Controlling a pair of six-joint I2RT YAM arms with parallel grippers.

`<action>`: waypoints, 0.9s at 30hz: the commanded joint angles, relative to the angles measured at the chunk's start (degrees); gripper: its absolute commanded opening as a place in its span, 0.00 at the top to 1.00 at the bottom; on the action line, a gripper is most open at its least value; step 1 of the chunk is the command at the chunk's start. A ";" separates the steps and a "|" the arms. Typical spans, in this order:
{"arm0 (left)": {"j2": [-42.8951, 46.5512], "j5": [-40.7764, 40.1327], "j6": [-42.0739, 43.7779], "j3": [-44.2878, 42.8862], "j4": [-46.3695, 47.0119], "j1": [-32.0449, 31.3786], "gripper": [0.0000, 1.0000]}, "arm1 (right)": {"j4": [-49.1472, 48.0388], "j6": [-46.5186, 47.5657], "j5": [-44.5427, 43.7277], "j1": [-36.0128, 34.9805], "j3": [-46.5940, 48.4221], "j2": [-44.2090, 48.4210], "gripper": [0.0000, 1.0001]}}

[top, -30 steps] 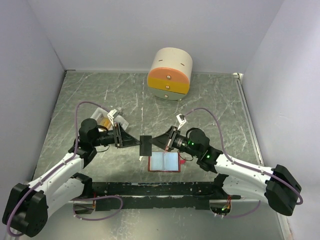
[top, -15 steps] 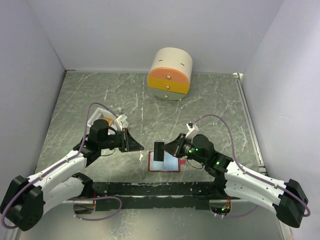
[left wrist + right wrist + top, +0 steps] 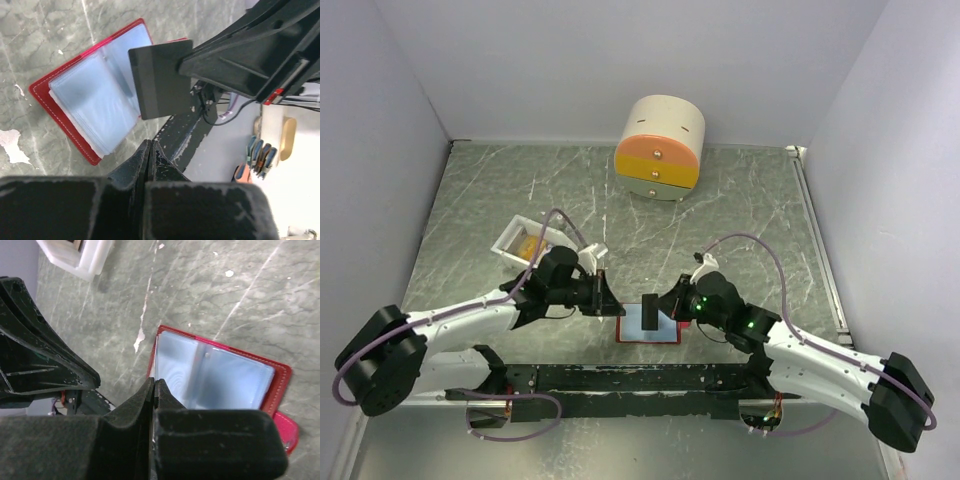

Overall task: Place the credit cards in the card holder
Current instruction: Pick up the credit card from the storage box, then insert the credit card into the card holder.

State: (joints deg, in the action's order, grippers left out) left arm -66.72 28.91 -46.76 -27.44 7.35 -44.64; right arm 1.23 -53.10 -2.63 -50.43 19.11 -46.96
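The red card holder (image 3: 666,330) lies open on the table, pale-blue sleeves up; it also shows in the left wrist view (image 3: 90,100) and the right wrist view (image 3: 220,375). My right gripper (image 3: 665,307) is shut on a dark credit card (image 3: 652,313) and holds it upright over the holder's middle. In the left wrist view the card (image 3: 160,80) sits in the right gripper (image 3: 225,65). In the right wrist view the gripper (image 3: 154,385) grips it edge-on. My left gripper (image 3: 612,303) is shut and empty beside the holder's left edge, fingertips pressed together (image 3: 150,146).
A white tray (image 3: 513,232) holding orange-gold cards (image 3: 529,243) stands left of centre, behind the left arm. A round cream-and-orange drawer box (image 3: 660,148) stands at the back. The black arm mount bar (image 3: 640,378) runs along the near edge.
My left arm let go of the dark card and swung right toward the holder, uncovering the white tray. My right gripper carried the card down over the holder.
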 commanded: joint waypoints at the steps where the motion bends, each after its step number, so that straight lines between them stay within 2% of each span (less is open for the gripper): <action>1: -4.10 -6.04 1.86 -1.43 1.21 -3.06 0.93 | -2.35 1.78 -2.85 1.30 -3.05 1.88 1.00; 12: -11.76 -12.02 3.95 -1.70 0.94 -7.33 0.93 | -6.45 2.74 -3.78 2.88 -5.67 2.38 1.00; 27: -15.39 -12.50 3.34 0.88 3.70 -8.05 0.93 | -13.70 1.73 -3.41 3.76 -8.77 0.21 1.00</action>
State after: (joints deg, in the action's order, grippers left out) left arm -82.02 18.15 -44.36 -27.29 9.23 -52.05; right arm -9.13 -51.44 -4.97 -47.11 11.53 -46.54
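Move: The left hand, almost shut and empty, is over the left edge of the open red card holder, whose middle is about 7 cm to its right, 1 cm ahead and some 10 cm below. The right hand already holds the black card; from it the holder's middle is about 2 cm left, 2 cm back and 9 cm down, with the red tab 6 cm right and 2 cm back. The storage box is some 22 cm left and 21 cm ahead of the left hand. The left hand drops about 9 cm, fast at first and then easing, onto the near part of the holder's left pocket edge, its fingers still nearly shut and tipping some 15 degrees steeper downward until the tips seem to touch the plastic. The right hand keeps its pinch on the black card above the holder and shifts it a couple of centimetres down and to the right, then forward by about as much, with only a slight turn of the wrist. ##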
